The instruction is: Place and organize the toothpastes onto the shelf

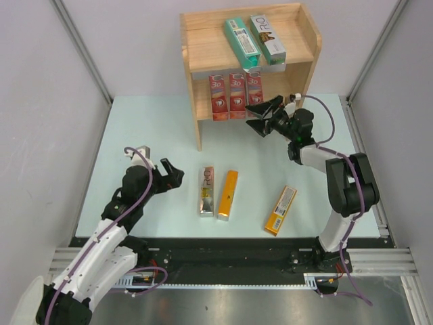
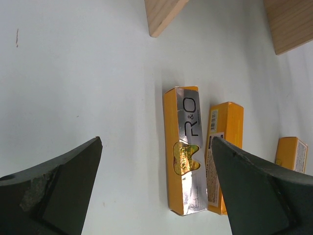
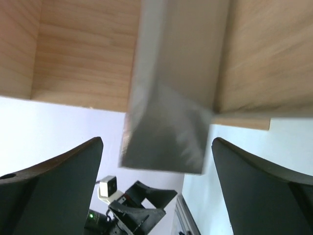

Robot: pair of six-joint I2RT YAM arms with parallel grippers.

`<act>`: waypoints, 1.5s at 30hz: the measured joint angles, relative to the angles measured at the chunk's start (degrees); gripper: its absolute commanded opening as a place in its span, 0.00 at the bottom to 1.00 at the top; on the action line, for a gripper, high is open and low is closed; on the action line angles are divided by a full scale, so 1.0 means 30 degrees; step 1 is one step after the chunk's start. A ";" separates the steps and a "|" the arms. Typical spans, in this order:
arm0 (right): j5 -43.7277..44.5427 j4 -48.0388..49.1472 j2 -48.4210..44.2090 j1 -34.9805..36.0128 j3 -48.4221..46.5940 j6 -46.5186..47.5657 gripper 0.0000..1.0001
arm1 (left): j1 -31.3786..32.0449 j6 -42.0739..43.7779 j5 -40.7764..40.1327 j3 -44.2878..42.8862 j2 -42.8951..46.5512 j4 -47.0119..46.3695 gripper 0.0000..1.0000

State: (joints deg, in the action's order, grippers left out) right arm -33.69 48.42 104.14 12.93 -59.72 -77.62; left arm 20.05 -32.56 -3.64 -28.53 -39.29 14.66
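Observation:
The wooden shelf (image 1: 203,47) stands at the back. A teal toothpaste (image 1: 241,42) and a silver R.O one (image 1: 267,39) lie on its upper tier. Three red toothpastes (image 1: 236,95) stand side by side on the lower tier. My right gripper (image 1: 249,115) is open just in front of the rightmost red carton (image 1: 254,89). In the right wrist view a blurred carton end (image 3: 168,132) shows between the wide fingers, touching neither. My left gripper (image 1: 176,169) is open over the table, left of a silver R&O carton (image 2: 187,152) and an orange carton (image 2: 224,147).
A third orange-yellow carton (image 1: 281,210) lies on the table further right, near the right arm's base. The shelf's side panels (image 2: 164,14) come down to the table behind the loose cartons. Grey walls close in both sides of the table.

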 measured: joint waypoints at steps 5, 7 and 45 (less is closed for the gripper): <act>0.0051 -0.2237 -0.2106 0.0568 0.0189 0.1676 1.00 | 0.0000 0.0007 0.0284 0.0189 0.0211 -0.0146 1.00; 0.0182 -0.3082 -0.3432 0.0750 0.0474 0.2535 1.00 | 0.0000 0.0007 0.0386 0.0240 0.0299 -0.0204 1.00; 1.0790 -2.0684 -1.5562 0.3235 0.5442 1.5263 1.00 | 0.3818 0.0058 0.0743 -0.2237 -0.6747 -0.2484 1.00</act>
State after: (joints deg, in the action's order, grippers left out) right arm -1.32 -13.63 57.45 22.63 -43.40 -31.83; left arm 31.51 -32.38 -1.41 -35.24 -59.53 7.20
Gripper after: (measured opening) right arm 0.995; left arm 0.996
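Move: The R&O box lies about 9 cm to the left hand's right, roughly 2 cm back and 12 cm below. The yellow box stands some 8 cm farther right, lying nearly level with the R&O box. The right hand has the R&O box about 21 cm back, 16 cm to its left and 21 cm below; its just-placed red 3D box is about 8 cm ahead at its own height, and the orange-white box some 28 cm back and 11 cm right. Back and to the right the empty right hand leaves the red 3D box, about 16 cm back, first rising, then sinking below its start as it rolls some 50 degrees, left side down, until its fingers point down and ahead over the table. The open left hand slides about 8 cm right, slightly lower, over the R&O box, turning clockwise and touching nothing. ##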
